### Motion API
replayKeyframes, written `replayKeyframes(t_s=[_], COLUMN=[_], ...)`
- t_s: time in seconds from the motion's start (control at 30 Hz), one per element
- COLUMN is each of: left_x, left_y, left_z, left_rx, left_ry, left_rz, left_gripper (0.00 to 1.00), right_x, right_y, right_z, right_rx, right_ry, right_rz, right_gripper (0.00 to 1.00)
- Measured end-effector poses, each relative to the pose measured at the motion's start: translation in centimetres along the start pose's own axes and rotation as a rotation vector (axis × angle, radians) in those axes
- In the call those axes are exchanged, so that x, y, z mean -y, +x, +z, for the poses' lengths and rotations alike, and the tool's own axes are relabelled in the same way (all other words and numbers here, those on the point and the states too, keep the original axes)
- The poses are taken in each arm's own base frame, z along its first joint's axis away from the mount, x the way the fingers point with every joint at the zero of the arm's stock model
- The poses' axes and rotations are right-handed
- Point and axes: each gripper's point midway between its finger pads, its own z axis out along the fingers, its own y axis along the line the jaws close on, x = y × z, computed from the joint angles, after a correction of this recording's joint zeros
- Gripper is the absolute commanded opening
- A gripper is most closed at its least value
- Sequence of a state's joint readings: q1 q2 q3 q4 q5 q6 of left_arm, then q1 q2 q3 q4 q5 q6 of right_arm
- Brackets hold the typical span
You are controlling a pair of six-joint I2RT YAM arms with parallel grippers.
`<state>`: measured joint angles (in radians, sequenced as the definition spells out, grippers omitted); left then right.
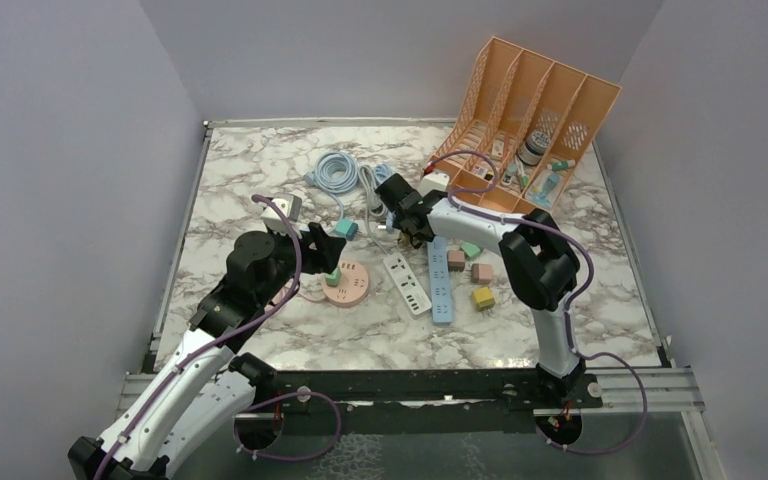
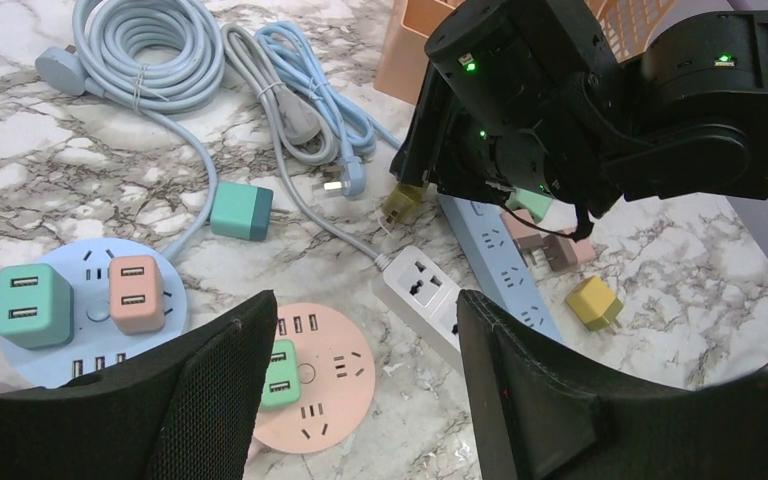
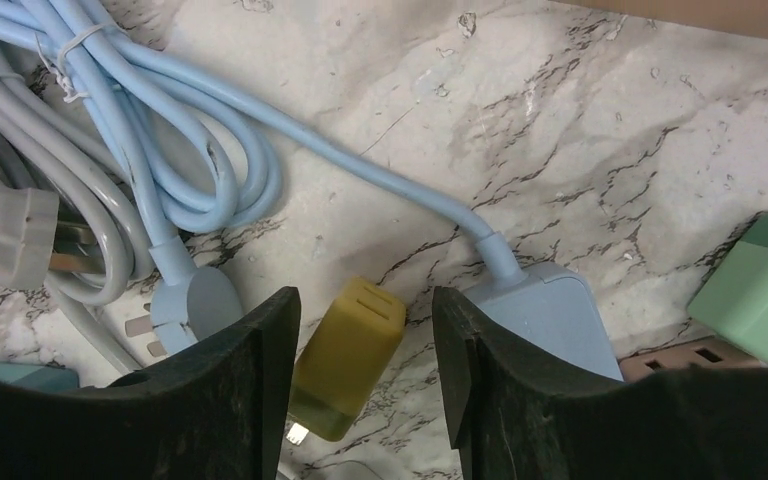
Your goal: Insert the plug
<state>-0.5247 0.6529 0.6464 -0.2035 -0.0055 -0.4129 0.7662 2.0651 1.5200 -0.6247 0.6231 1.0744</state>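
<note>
A yellow plug (image 3: 348, 355) lies tilted on the marble between the fingers of my right gripper (image 3: 365, 300). The left finger touches it and a gap shows on the right side, so the jaws stand open around it. In the left wrist view the same plug (image 2: 403, 203) peeks out under the right gripper, beside the white power strip (image 2: 425, 295) and the blue power strip (image 2: 500, 260). My left gripper (image 2: 365, 305) is open and holds nothing, hovering over the pink round socket disc (image 2: 320, 375), which has a green adapter plugged in.
Coiled blue and grey cables (image 1: 335, 172) lie behind the right gripper. An orange file rack (image 1: 530, 130) stands at the back right. A teal adapter (image 2: 241, 211), a second yellow plug (image 2: 593, 302) and a blue round socket disc (image 2: 80, 300) with two adapters lie nearby.
</note>
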Motion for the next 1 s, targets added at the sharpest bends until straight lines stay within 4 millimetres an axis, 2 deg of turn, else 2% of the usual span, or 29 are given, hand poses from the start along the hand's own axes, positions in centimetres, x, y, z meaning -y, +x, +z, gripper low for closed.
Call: replayKeyframes(t_s=[0.13,0.27,0.37,0.67,0.83,1.0], left_x=[0.0,0.0,0.0,0.0,0.0,0.0], left_y=[0.0,0.0,0.0,0.0,0.0,0.3], left_z=[0.0,0.0,0.0,0.0,0.1,0.2], left_rx=[0.001,0.000,-0.001,-0.001,-0.002,-0.013], left_ry=[-0.002,-0.002,-0.003,-0.003,-0.003,-0.003], left_rz=[-0.001,-0.001,-0.001,-0.001,-0.005,-0.008], left_gripper=[0.68,0.68,0.68,0.68,0.68,0.69], right_x=[0.0,0.3,-0.2,-1.5,-2.1,-3.9], right_y=[0.2,1.8,2.1,2.5,1.6,-1.2], right_z=[0.5,1.0,0.8,0.4,-0.8,-4.1], right_rx=[-0.007,-0.043,-0.062,-0.094,-0.066,0.014], right_ry=[-0.015,-0.045,-0.078,-0.150,-0.235,-0.411], right_rz=[-0.007,-0.042,-0.051,-0.066,-0.116,-0.167], right_gripper=[0.47,0.47,0.45,0.16,0.12,0.11])
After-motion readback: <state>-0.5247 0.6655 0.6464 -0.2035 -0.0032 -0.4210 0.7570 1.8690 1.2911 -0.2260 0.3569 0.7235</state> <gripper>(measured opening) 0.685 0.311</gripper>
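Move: The yellow plug lies almost between the right hand's open fingers, about 1 cm back, 1 cm left and 2 cm below. From this hand, the light-blue cable's plug is level and 5 cm left, the teal plug 12 cm left and 1 cm back, the blue power strip 10 cm back and 5 cm right, all some 3 cm below. From the left hand, the yellow plug lies roughly 13 cm ahead, 10 cm right and 22 cm below. Sinking about 2 cm, the right hand pinches the yellow plug, then lifts it some 6 cm, turning counter-clockwise. ##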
